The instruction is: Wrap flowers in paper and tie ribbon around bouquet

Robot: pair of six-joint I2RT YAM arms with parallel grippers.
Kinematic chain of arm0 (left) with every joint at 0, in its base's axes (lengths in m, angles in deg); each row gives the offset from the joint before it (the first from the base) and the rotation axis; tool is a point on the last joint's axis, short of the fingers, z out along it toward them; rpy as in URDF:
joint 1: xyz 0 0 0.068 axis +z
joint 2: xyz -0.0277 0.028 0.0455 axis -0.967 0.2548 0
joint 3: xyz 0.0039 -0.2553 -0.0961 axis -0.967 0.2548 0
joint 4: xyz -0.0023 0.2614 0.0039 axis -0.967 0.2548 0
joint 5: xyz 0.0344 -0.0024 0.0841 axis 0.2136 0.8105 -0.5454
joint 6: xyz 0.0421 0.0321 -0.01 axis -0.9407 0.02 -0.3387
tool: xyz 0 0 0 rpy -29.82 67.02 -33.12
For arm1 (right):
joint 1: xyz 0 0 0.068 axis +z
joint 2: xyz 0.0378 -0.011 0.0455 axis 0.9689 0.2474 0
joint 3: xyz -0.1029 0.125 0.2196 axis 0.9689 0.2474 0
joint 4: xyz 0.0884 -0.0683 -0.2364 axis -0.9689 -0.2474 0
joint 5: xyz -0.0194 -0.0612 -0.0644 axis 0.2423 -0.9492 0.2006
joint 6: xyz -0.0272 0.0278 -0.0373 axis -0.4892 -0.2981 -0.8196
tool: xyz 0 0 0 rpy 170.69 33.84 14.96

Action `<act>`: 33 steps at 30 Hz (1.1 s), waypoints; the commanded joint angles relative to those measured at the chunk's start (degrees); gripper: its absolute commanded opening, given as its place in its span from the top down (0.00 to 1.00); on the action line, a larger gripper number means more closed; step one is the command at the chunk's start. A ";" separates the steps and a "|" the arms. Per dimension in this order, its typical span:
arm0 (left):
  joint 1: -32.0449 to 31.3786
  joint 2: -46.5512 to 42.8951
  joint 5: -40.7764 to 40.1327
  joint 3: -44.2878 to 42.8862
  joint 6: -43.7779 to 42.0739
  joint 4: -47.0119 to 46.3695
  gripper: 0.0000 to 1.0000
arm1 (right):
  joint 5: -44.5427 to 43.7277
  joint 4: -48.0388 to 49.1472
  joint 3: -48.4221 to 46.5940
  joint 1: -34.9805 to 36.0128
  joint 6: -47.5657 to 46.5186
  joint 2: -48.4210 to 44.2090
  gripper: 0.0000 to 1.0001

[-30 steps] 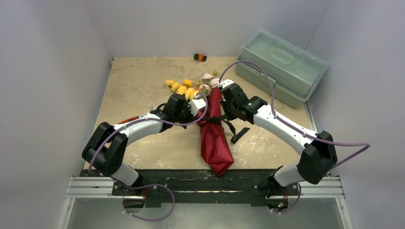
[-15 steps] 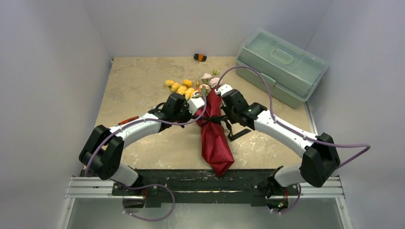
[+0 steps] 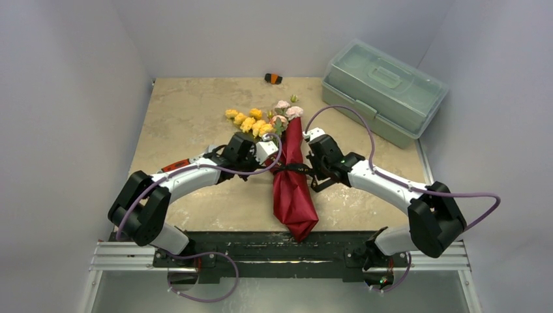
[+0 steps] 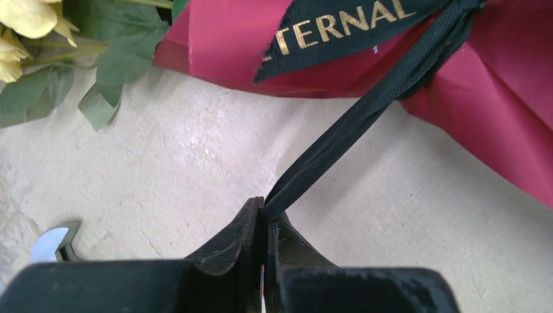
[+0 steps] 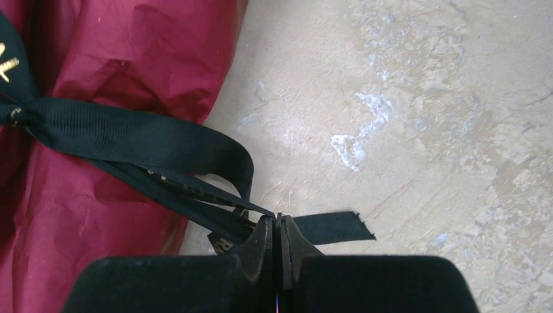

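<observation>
The bouquet lies in the middle of the table: dark red paper [image 3: 291, 195] in a long cone, with yellow and pink flowers [image 3: 261, 121] at its far end. A black ribbon [image 3: 291, 168] with gold lettering is tied round the cone's middle. My left gripper [image 3: 274, 163] is just left of the knot, shut on a taut strand of ribbon [image 4: 365, 111] beside the paper [image 4: 495, 111]. My right gripper [image 3: 314, 175] is just right of the cone, shut on the ribbon [image 5: 130, 130] near its cut end [image 5: 332, 227]. A loose loop hangs between it and the paper [image 5: 130, 52].
A translucent green lidded box [image 3: 385, 91] stands at the back right. A small orange and black object [image 3: 273, 79] lies at the far edge. Grey walls close in the table on the left, right and back.
My right gripper has moved nearer along the cone, coming down closer to the table. The left gripper has shifted slightly nearer, and the band now sits lower on the cone.
</observation>
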 commanded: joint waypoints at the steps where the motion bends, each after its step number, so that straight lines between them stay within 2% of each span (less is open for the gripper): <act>1: 0.68 -1.35 -9.16 1.75 -1.49 2.68 1.00 | -1.61 0.14 0.33 -2.83 0.56 -0.73 1.00; 13: 1.28 -4.37 -11.73 4.53 -3.56 1.82 1.00 | -1.03 2.79 2.36 -4.29 -2.84 -1.49 1.00; 19: 1.65 -4.12 -8.54 3.34 -2.83 1.38 1.00 | -0.07 4.17 2.26 -4.36 -2.95 -1.21 1.00; 21: 1.66 -4.29 -7.82 2.22 -1.19 1.18 0.79 | 1.94 4.69 1.67 -4.30 -3.17 -1.40 1.00; 24: 1.72 -6.54 -6.19 0.52 0.94 0.84 0.40 | 4.91 3.97 -0.91 -4.29 -1.97 -1.81 0.69; 27: 1.69 -9.72 -6.25 -0.73 3.15 -0.39 0.11 | 5.92 3.66 -3.59 -4.29 -2.24 -3.42 0.43; 30: 1.70 -11.22 -7.09 -3.23 4.93 0.55 0.05 | 5.52 1.74 -7.20 -4.28 -0.95 -4.65 0.28; 33: 1.71 -12.08 -8.42 -6.28 7.03 1.59 0.03 | 5.20 -0.01 -11.78 -4.25 -1.13 -5.17 0.24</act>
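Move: Between the two hands sits the knot on the red paper, some 9 cm to the left hand's right and about 1 cm ahead, and about 8 cm left and 2 cm ahead of the right hand, near hand height. From the left hand, the yellow flowers are about 13 cm ahead and 2 cm left, and the wrench head 5 cm ahead and 10 cm left on the table. The loose ribbon tail lies about 3 cm right and 1 cm back of the right hand. Drawing its pinched ribbon end about 2 cm farther left from the knot, the left hand keeps the ribbon tight against the right hand, which holds the other end and eases 1.5 cm forward and slightly left. Both pause, then open wide and let go; the left edges a little more left before rising about 6 cm and swinging back right and slightly forward, while the right lifts about 4 cm and slightly forward. ##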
